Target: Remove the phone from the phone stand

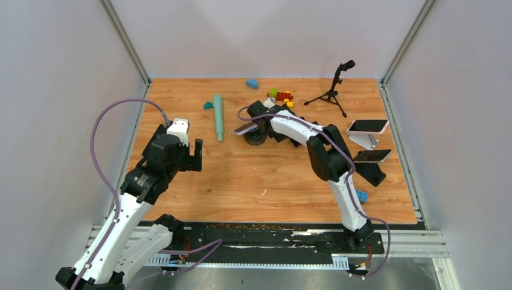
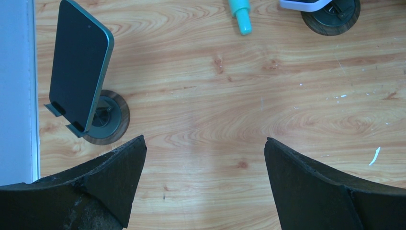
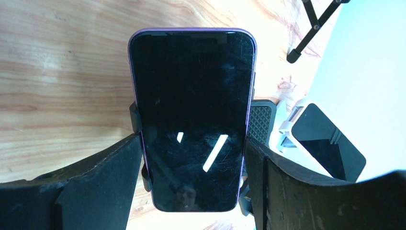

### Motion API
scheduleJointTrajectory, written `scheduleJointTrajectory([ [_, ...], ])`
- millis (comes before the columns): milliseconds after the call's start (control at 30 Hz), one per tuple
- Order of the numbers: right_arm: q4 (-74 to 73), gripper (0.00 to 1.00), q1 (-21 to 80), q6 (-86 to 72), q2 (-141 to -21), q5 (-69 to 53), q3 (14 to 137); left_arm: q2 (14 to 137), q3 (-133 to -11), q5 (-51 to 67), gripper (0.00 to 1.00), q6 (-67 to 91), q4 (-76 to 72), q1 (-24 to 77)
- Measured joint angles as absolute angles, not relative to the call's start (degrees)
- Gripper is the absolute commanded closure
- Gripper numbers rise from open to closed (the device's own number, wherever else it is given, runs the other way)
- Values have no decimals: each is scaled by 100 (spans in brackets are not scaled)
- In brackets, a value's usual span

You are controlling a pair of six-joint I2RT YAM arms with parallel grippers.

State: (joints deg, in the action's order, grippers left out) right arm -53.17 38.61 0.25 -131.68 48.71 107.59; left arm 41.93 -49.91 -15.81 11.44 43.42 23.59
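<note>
A purple-edged phone [image 3: 191, 120] with a dark screen leans on a black phone stand [image 3: 135, 117], whose lip shows along the phone's left edge. My right gripper [image 3: 194, 158] is shut on the phone, one finger pressed on each long edge. From above, this gripper [image 1: 250, 125] hides the stand at the table's middle back. My left gripper [image 2: 205, 158] is open above bare wood, with a teal phone [image 2: 79, 67] on a round-based stand [image 2: 112, 125] to its upper left.
A pink phone on a white stand [image 1: 368, 126] and a dark phone on a black stand [image 1: 373, 156] are at the right. A teal pen [image 1: 218, 116], toy bricks [image 1: 281, 95], a small tripod [image 1: 335, 90] and a blue block [image 1: 361, 195] lie around.
</note>
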Motion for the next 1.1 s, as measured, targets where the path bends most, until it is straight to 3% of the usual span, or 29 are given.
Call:
scheduleJointTrajectory([
  [1100,-5570,41,3994,8,-12075,4860,10213,4182,-4989,-1581,0,1144,4342,2359],
])
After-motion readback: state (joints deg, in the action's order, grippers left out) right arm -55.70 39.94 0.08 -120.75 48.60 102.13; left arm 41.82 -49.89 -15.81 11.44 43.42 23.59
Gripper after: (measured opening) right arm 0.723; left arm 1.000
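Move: The right gripper already holds the phone: its middle lies roughly 2 cm ahead and 1 cm left of the hand point, at the same height. The phone stand's clamp sits behind it, about 2 cm to the hand's right and 3 cm below. The tripod stands some 8 cm ahead and 11 cm right, the red blocks around 8 cm ahead and 5 cm left, both on the table. From the left hand the phone is about 20 cm ahead, 29 cm right and 14 cm lower. Keep the right gripper closed on the phone's two long edges and draw it back about 2 cm and a touch right, hardly rising at first. Then lift it mostly straight up, away from the stand's clips, easing briefly midway before speeding up, to a total rise of some 5 cm. Hold the wrist's attitude nearly unchanged. ##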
